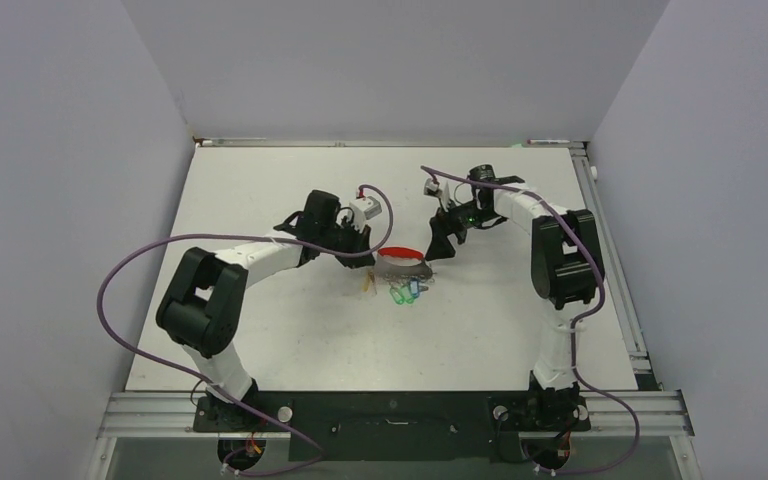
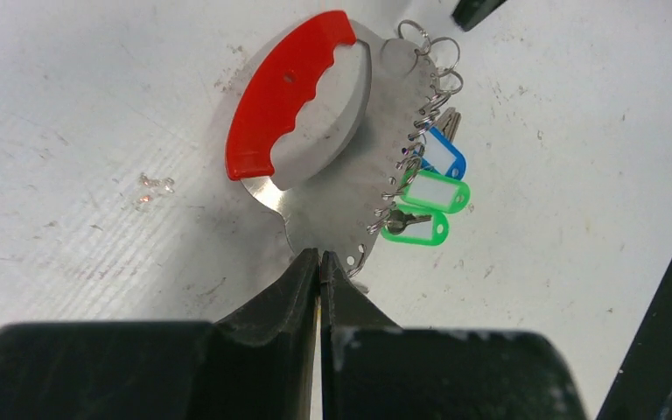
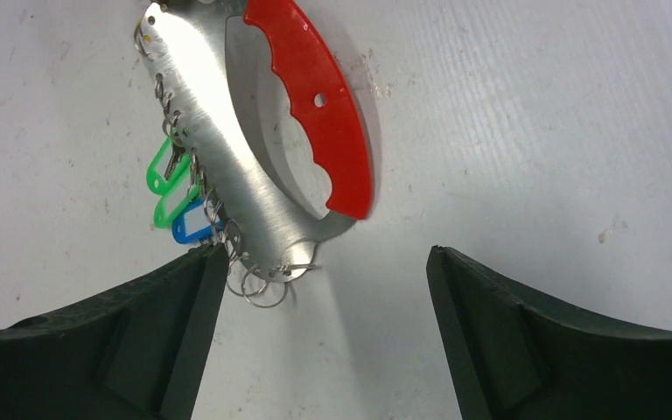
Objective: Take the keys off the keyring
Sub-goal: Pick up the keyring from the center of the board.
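The keyring point(image 1: 400, 264) is a flat silver plate point(image 2: 341, 184) with a red curved strap point(image 2: 284, 87) and small wire rings along its toothed edge. Keys with green tags point(image 2: 433, 194) and a blue tag point(image 2: 444, 157) hang from that edge, seen also in the right wrist view point(image 3: 166, 179). A yellow tag point(image 1: 366, 287) hangs from the plate's left end. My left gripper point(image 2: 319, 255) is shut on the plate's edge. My right gripper point(image 3: 324, 249) is open at the plate's other end, its left fingertip point(image 3: 201, 271) by the blue tag.
The white table point(image 1: 290, 330) has a raised rail point(image 1: 610, 250) along its right side and grey walls around it. Purple cables loop over both arms. Several empty wire rings point(image 3: 262, 284) hang at the plate's end nearest the right gripper.
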Robot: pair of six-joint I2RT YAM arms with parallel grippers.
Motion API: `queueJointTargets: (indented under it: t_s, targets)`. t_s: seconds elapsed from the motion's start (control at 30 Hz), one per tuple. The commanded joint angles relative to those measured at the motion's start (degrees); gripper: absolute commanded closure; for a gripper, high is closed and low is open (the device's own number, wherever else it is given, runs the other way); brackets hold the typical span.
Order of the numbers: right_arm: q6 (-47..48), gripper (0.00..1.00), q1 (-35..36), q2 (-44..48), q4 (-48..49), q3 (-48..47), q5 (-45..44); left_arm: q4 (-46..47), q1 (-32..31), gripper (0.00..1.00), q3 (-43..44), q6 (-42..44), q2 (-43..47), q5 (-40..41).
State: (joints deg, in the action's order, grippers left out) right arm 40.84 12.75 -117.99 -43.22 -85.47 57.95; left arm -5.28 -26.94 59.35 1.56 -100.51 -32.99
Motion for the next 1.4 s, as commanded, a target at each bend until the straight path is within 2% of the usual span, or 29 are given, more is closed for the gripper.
queueJointTargets:
  t_s: [0.0, 0.07, 0.3, 0.63, 0.83, 0.93, 1.13, 1.37]
  targets:
    - [-1.53, 0.15, 3.23, -1.64, 7.4, -2.68, 2.07, 3.96, -0.61, 1.0, -0.24, 6.95, 4.94, 0.73]
    - [-2.61, 0.2, 4.6, -2.67, 9.39, -2.96, 1.47, 3.88, -0.75, 1.0, -0.18, 8.06, 5.3, 0.8]
    - [-3.53, 0.27, 7.89, -6.98, 12.25, -5.18, 1.47, 4.07, -1.01, 1.0, -0.9, 10.23, 6.34, 1.11]
    - [-1.89, 0.39, 10.17, -7.69, 17.25, -1.71, -2.84, 4.42, -0.84, 1.0, -2.18, 10.4, 7.42, 0.26]
    - [-0.31, 0.45, 7.79, -9.58, 13.06, -5.61, 0.9, 4.4, -0.6, 1.0, -2.7, 10.91, 7.91, -0.59]
    - [0.81, 0.46, 7.91, -9.76, 11.65, -5.95, -0.61, 4.4, -0.19, 1.0, -2.84, 10.72, 8.05, -0.47]
    - [2.46, 0.48, 11.73, -8.17, 12.64, -3.36, -6.34, 6.74, 0.52, 1.0, -1.71, 6.37, 7.73, -2.21]
    - [2.28, 0.68, 12.47, -5.8, 14.5, -2.1, -9.53, 8.93, 4.29, 1.0, -2.0, -3.45, 8.18, -7.11]
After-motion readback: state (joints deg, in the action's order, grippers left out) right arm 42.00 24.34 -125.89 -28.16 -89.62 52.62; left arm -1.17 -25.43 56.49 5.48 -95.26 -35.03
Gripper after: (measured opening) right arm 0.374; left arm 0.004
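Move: The keyring's red handle is about 9 cm to the right hand's left, straight level with it fore and aft, and some 5 cm lower. Below the right hand by some 6 cm are the keys: the green tags about 8 cm back and 8 cm left, the blue tag roughly 7 cm back and 6 cm left. The loose rings at the plate's right end sit 5 cm back and 3 cm left of it. From the left hand the handle is some 7 cm right, 5 cm ahead and 4 cm down. Leftward and down, the right hand sweeps to the keyring's red handle, some 8 cm across and 4 cm lower, creeping a little forward midway. Its fingers narrow from wide open to straddle the grip and pinch it right of its middle. The left hand stays shut on a ring at the plate's left end, rising about 3 cm while its fingers tilt up. ##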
